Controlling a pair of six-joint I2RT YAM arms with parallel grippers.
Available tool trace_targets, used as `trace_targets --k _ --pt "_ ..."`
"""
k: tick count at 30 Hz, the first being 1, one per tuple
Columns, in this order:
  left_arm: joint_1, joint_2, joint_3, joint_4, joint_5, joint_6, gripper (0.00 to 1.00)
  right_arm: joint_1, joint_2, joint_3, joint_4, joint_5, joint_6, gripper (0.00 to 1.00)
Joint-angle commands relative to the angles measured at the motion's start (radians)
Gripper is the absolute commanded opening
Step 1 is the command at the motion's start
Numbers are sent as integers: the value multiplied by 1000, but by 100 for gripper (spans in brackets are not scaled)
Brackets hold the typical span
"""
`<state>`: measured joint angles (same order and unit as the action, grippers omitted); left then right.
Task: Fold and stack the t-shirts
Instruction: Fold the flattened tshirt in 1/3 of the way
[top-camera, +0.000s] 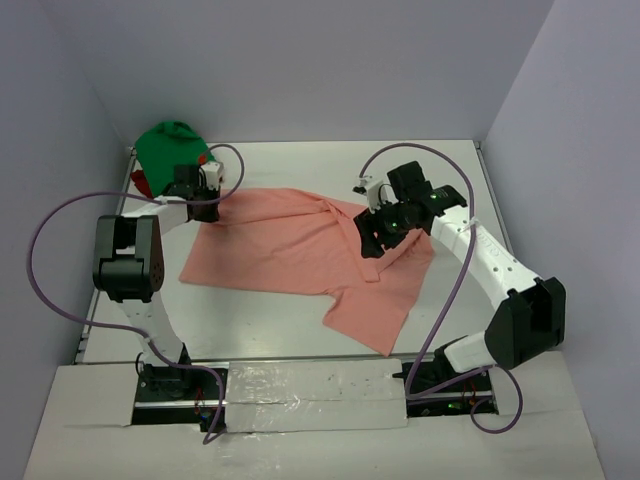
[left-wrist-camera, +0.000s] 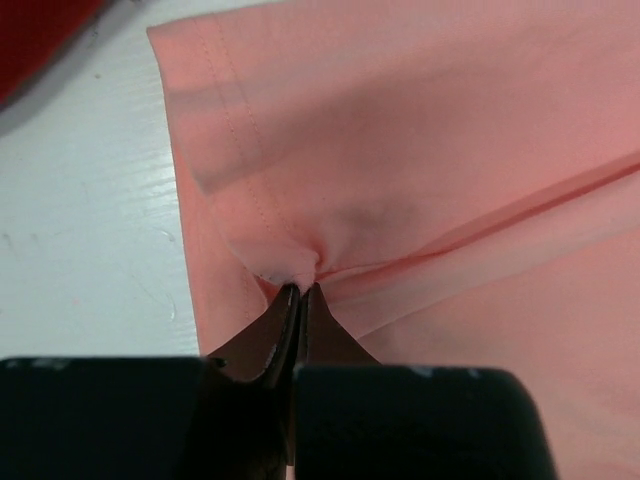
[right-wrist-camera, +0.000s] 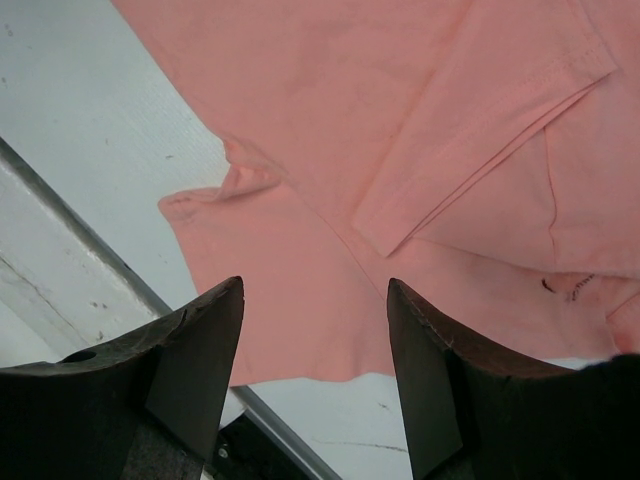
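Note:
The salmon-pink t-shirt (top-camera: 300, 245) lies spread and creased across the middle of the table. At its far left corner my left gripper (top-camera: 212, 208) is shut on a small pinch of the cloth near a hem (left-wrist-camera: 300, 287), with the fabric puckering at the tips. My right gripper (top-camera: 372, 240) hovers over the shirt's right part. It is open, with nothing between its fingers (right-wrist-camera: 315, 285); a sleeve (right-wrist-camera: 480, 140) lies beyond them. A bright green t-shirt (top-camera: 170, 148) and a dark red one (top-camera: 143, 183) are bunched in the far left corner.
Grey walls close the table on the left, back and right. A raised rail (right-wrist-camera: 100, 240) runs along the table's edge beside the shirt's hem. A taped white strip (top-camera: 310, 395) lies between the arm bases. Purple cables (top-camera: 60, 215) loop off both arms.

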<state>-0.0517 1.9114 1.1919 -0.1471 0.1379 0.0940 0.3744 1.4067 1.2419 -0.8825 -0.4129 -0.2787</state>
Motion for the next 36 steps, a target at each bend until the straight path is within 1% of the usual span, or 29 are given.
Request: trace_targets --k 1,10,15,26,29,32,34,36 --pt "-2 -41 54 4 -49 26 0 -5 12 -9 22 -10 -8 66" --pt "-2 -80 89 -3 -86 35 0 -3 38 -10 13 -12 -11 66" --pt "0 -91 101 -20 -104 65 0 -3 43 -13 8 -17 -13 66" --pt "23 -94 37 11 -113 118 0 -5 90 -10 -4 -18 -16 66" --pt "38 -86 32 17 -106 125 0 -3 113 -18 14 -26 -16 66" --pt "47 -78 34 15 -89 127 0 -2 158 -19 60 11 -24 66" --pt "47 -77 31 17 -83 124 0 -2 207 -9 120 93 -22 66" --pt "47 -77 32 20 -78 122 0 -5 242 13 169 140 -20 66"
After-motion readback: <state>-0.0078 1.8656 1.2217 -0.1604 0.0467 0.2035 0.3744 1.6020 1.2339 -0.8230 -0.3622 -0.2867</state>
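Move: The t-shirt edge shut in the left fingers has the shirt's far left corner about 8 cm ahead and 3 to its left, and the near left corner some 16 cm back and 5 left. The green-and-red stack lies roughly 18 cm ahead and 10 left. Almost straight below the open right hand, about 15 cm down, is the folded strip's loose end; the shirt's sleeve notch is some 8 cm left and 4 back of that. The shirt's pinched edge is raised about 4 cm and carried 2 cm forward by the shut left hand, then drawn left, 4 cm in all, sinking about 1 cm and easing slightly back, with a slight roll lifting the hand's left side. Meanwhile the right hand, fingers staying open, sinks some 5 cm towards the strip's end, quickening and edging forward at the finish. ##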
